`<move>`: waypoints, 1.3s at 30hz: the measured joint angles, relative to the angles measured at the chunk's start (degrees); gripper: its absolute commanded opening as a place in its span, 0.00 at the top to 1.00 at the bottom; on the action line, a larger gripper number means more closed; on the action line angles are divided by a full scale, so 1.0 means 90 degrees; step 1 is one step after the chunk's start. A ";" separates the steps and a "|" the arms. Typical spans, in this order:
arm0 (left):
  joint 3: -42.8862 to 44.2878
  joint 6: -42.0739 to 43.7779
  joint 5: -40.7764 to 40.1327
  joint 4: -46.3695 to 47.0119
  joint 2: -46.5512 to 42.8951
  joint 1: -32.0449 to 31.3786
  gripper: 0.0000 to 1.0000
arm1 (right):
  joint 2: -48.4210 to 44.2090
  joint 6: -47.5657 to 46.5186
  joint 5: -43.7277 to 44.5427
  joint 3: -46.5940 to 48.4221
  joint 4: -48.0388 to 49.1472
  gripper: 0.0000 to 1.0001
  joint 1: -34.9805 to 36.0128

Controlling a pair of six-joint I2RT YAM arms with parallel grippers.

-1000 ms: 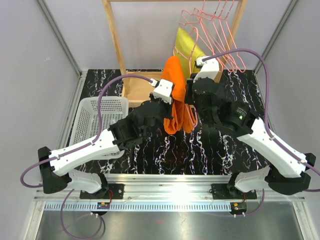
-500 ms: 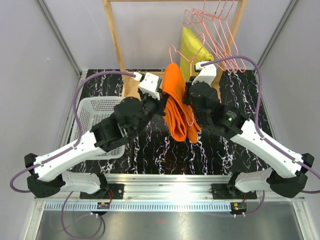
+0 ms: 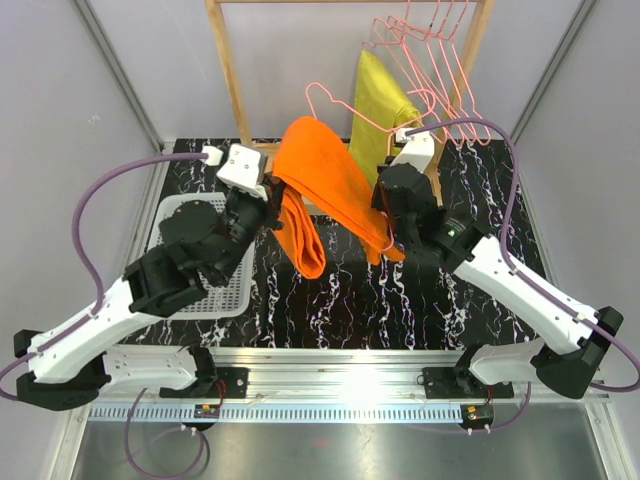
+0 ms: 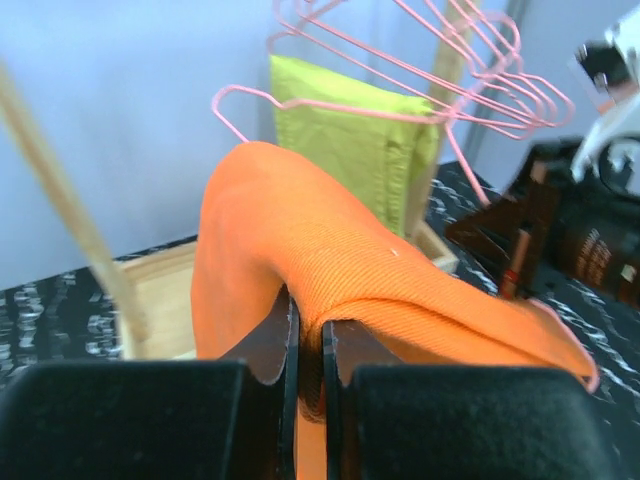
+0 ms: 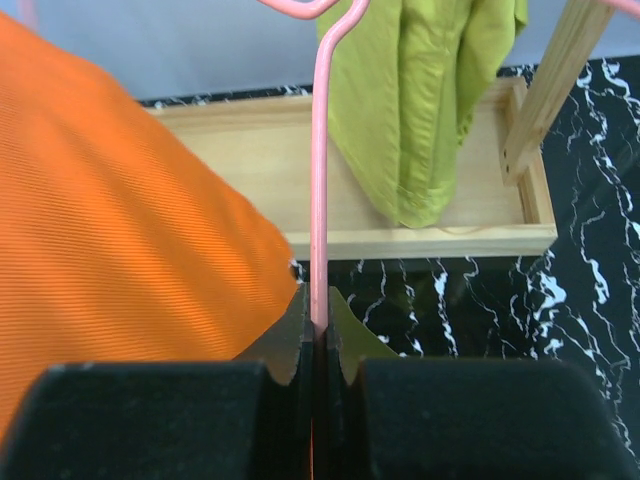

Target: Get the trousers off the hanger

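Observation:
The orange trousers (image 3: 322, 175) hang stretched between both arms above the middle of the table. My left gripper (image 3: 272, 205) is shut on a fold of their cloth (image 4: 330, 240), pinched between the fingertips of the left gripper (image 4: 308, 320). The pink wire hanger (image 3: 345, 108) pokes out above the trousers, its hook up and to the right. My right gripper (image 3: 383, 205) is shut on the hanger's thin wire (image 5: 318, 180), which runs straight up from the closed tips of the right gripper (image 5: 317, 320). Orange cloth (image 5: 110, 230) fills the left of the right wrist view.
A white basket (image 3: 170, 215) lies at the left under the left arm. A wooden rack (image 3: 228, 70) stands at the back, holding a yellow-green garment (image 3: 378, 100) and several bare pink hangers (image 3: 440, 50). Its wooden base (image 5: 420, 240) lies ahead of the right gripper.
The left arm has swung left toward the basket, dragging the trousers with it and spreading them wide. The hanger's hook has shifted right and down. The right gripper has stayed near the rack.

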 measured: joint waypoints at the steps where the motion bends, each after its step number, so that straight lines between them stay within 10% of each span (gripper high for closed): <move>1: 0.0087 0.0114 -0.0138 -0.0049 -0.0056 0.0015 1.00 | -0.0012 -0.0010 -0.0010 -0.0117 -0.0005 1.00 -0.0015; 23: 0.1107 0.0274 -0.0503 -0.0083 -0.1003 0.0095 1.00 | -0.0614 -0.0767 -0.0585 -0.0435 -0.0049 1.00 -0.0158; 39: -0.0651 -0.0784 0.0843 -0.0481 -0.0593 0.0114 1.00 | -0.0661 -0.2193 -0.0886 0.1088 -0.0539 1.00 -0.0163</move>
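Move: The left hand already grips one end of the orange trousers, whose middle lies about 9 cm to its right, a little ahead and 4 cm lower. The hanger they hang over is centred some 12 cm right of that hand and 8 cm ahead, slightly lower. From the right hand, which pinches the hanger's wire, the hanger's middle is about 5 cm left, 3 ahead and 5 above; the trousers are 7 cm left and level with it, and the green trousers 18 cm straight ahead, slightly lower. Keeping its pinch on the orange trousers, the left hand drags them left and upward, about 12 cm left and 10 up, away from the hanger, rolling left side down, then swings back right and down to slightly below its start. The right hand keeps hold of the wire, dips some 3 cm, then lifts the hanger to about 8 cm above its start, drifting back and right as its fingers tip up. ##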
